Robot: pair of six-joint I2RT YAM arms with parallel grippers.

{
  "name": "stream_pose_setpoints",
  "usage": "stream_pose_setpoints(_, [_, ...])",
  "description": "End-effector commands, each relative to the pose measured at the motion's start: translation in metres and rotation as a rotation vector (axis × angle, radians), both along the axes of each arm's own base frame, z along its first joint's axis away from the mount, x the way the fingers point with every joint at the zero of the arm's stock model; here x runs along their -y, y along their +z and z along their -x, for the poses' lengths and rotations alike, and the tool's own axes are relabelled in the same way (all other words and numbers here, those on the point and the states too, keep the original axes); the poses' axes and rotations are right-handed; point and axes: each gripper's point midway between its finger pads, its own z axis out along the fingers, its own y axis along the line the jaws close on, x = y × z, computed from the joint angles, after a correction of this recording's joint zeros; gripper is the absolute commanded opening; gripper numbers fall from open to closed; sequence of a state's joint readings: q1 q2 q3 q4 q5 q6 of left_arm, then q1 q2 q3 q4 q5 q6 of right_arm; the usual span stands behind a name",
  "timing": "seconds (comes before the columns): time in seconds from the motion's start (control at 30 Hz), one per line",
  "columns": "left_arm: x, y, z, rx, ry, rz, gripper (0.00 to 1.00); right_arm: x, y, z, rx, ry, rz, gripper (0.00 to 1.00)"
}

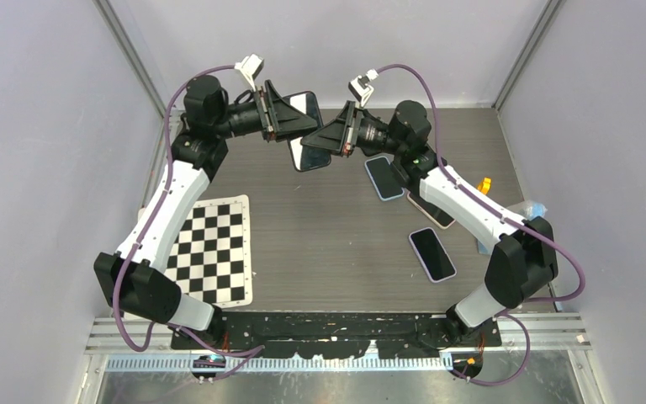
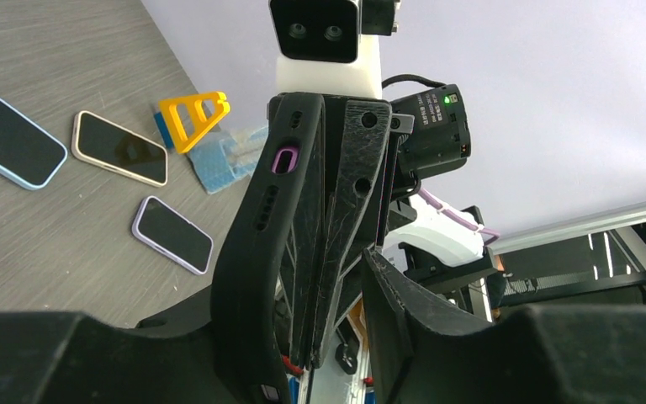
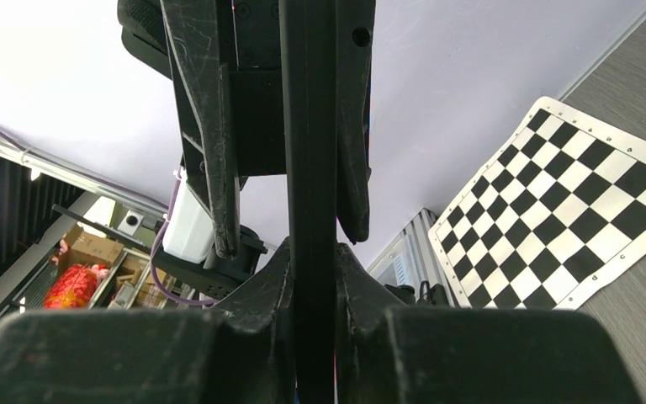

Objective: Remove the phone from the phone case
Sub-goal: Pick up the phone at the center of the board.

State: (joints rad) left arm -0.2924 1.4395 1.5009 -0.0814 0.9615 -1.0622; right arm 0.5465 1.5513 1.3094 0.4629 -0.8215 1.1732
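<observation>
A phone in a black phone case (image 1: 309, 154) is held in the air over the back middle of the table, between the two arms. My right gripper (image 1: 326, 137) is shut on it. In the right wrist view the black slab (image 3: 307, 168) stands edge-on, pinched between the right gripper (image 3: 307, 278). My left gripper (image 1: 296, 124) straddles it from the other side, open. One of its fingers (image 3: 353, 126) lies against the slab and the other (image 3: 206, 126) stands off with a gap. The left wrist view shows the case's bottom edge (image 2: 262, 219) with a purple-ringed port, inside the left gripper (image 2: 303, 286).
Three more phones lie on the table at the right: a blue-rimmed one (image 1: 383, 177), a beige one (image 1: 431, 209) and a lilac one (image 1: 432, 253). A yellow stand (image 1: 484, 184) and a blue packet (image 1: 530, 210) lie by the right wall. A checkerboard sheet (image 1: 210, 248) lies at the left.
</observation>
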Motion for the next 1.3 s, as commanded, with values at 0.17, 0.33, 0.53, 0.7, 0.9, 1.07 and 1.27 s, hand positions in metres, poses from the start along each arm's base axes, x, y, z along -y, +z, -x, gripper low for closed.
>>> stream_pose_setpoints(0.17, [-0.003, 0.018, 0.015, 0.091, -0.018, 0.009, 0.44, -0.003, 0.013, 0.016, 0.033, 0.104, -0.016, 0.01])
stream_pose_setpoints(0.33, [-0.005, 0.02, 0.013, 0.11, 0.011, 0.0, 0.36, -0.003, 0.013, 0.018, 0.028, 0.119, -0.012, 0.01])
stream_pose_setpoints(0.53, [-0.009, 0.02, 0.004, 0.109, 0.083, -0.001, 0.43, -0.002, 0.017, 0.021, 0.025, 0.131, -0.032, 0.01])
stream_pose_setpoints(0.7, [-0.01, 0.021, -0.002, 0.095, 0.124, 0.036, 0.35, -0.001, 0.021, 0.02, 0.021, 0.117, -0.049, 0.01])
stream_pose_setpoints(0.9, [-0.013, 0.023, -0.008, 0.111, 0.173, 0.044, 0.2, -0.001, 0.02, 0.018, 0.015, 0.11, -0.059, 0.01])
stream_pose_setpoints(1.07, [-0.014, 0.022, -0.011, 0.106, 0.187, 0.044, 0.0, 0.001, 0.018, 0.013, 0.013, 0.066, -0.064, 0.23])
stream_pose_setpoints(1.27, [-0.017, 0.025, -0.015, 0.114, 0.212, 0.044, 0.0, 0.017, 0.013, -0.003, 0.05, -0.093, -0.028, 0.86])
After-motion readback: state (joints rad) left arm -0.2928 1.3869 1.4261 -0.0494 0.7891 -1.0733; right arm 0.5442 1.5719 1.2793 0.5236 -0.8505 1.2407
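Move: The phone hangs in the air, still pinched near its rear half by my right hand; its middle lies about 2 cm ahead of that hand point. My open left fingers already straddle its front half, its middle some 2 cm back and 1 cm below the left hand point. On the table roughly 40 cm below, the blue-rimmed phone lies about 6 cm ahead and 19 cm right of my left hand, the checkerboard some 16 cm back and 32 cm left. I take over the phone's hold: my left hand first sinks about 1 cm to centre on the phone, then eases forward some 2 cm and a little left, turning about 10 degrees counter-clockwise while its fingers close on the front half. My right hand, drifting back about 1 cm with the phone, then opens wide, lets go and comes forward and down slightly. ##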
